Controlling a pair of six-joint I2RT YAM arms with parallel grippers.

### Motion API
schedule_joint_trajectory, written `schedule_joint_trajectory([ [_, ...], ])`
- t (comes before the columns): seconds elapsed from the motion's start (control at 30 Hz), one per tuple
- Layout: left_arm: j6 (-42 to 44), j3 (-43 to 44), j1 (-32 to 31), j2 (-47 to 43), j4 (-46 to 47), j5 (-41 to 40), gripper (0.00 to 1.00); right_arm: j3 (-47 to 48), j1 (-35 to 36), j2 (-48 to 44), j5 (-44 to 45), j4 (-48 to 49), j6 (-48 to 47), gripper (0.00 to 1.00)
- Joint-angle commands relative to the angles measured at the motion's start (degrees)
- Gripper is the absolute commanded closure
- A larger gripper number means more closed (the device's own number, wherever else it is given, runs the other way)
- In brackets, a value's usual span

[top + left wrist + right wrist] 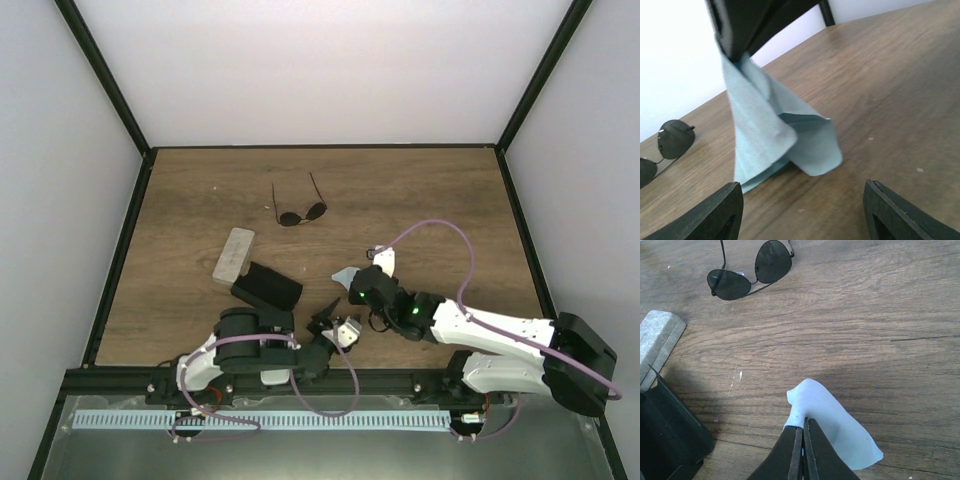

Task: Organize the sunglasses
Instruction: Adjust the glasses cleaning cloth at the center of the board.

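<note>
One pair of sunglasses point(300, 212) with thin dark frames and round dark lenses lies lens-down on the far middle of the table; it also shows as sunglasses point(750, 272) and sunglasses point(670, 142). My right gripper point(352, 283) point(802, 422) is shut on a corner of a light blue cloth point(346, 274) point(837, 425). That cloth point(770, 125) hangs from it, its lower end draped on the wood. Just near of the cloth my left gripper point(328, 318) point(800, 215) stands open, low over the table, with nothing between its fingers.
A grey oblong case point(233, 255) point(657, 337) lies left of centre. An open black case point(266, 287) point(667, 432) sits against its near end, close to my left arm. Black frame posts border the wooden table point(430, 200).
</note>
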Motion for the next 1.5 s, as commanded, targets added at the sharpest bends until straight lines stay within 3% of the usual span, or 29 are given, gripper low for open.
schedule_joint_trajectory([
  [0.0,0.2,0.0,3.2,-1.3,13.9,2.0,0.33,0.2,-0.3,0.3,1.1,1.0,-0.8,0.99],
  [0.23,2.9,2.0,4.3,-1.2,13.9,3.8,0.33,0.5,-0.3,2.2,0.4,2.3,-1.6,0.99],
  [0.57,3.8,3.0,6.1,-0.9,13.8,5.0,0.45,0.2,-0.3,1.2,-0.6,2.6,-2.0,0.99],
  [0.93,4.7,3.7,7.5,-0.5,13.8,6.4,0.68,-0.2,-0.3,0.3,-1.4,2.8,-2.0,0.99],
  [1.07,4.9,4.0,7.6,0.0,13.8,6.1,0.94,-0.1,-0.3,0.5,-1.5,3.2,-2.1,0.99],
  [1.1,5.1,4.0,7.6,0.0,13.8,5.9,0.96,-0.3,-0.3,0.6,-1.6,3.2,-2.1,0.99],
  [1.47,4.5,1.3,8.1,-2.4,12.9,4.3,0.96,0.6,-0.9,-0.5,-0.8,1.9,-2.4,0.99],
])
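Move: The glasses cleaning cloth hangs from the shut right fingers, its middle roughly 3 cm below the right hand, 2 cm ahead and 1 cm to its left. From the open left hand the cloth is about 5 cm ahead, 1 cm to the right and 2 cm higher. The black case lies some 18 cm left of the left hand and 5 cm ahead; the sunglasses lie about 22 cm ahead and 10 cm left. Both are roughly 3 cm below that hand. The cloth's hanging lower fold is what the left hand goes for: it reaches forward about 4 cm, quickly at first and then slowly, rising a little, and shuts its roughly two-thirds-open fingers, pinching the fold at its edge. The right hand keeps its shut grip above, easing only about a centimetre to the left. ##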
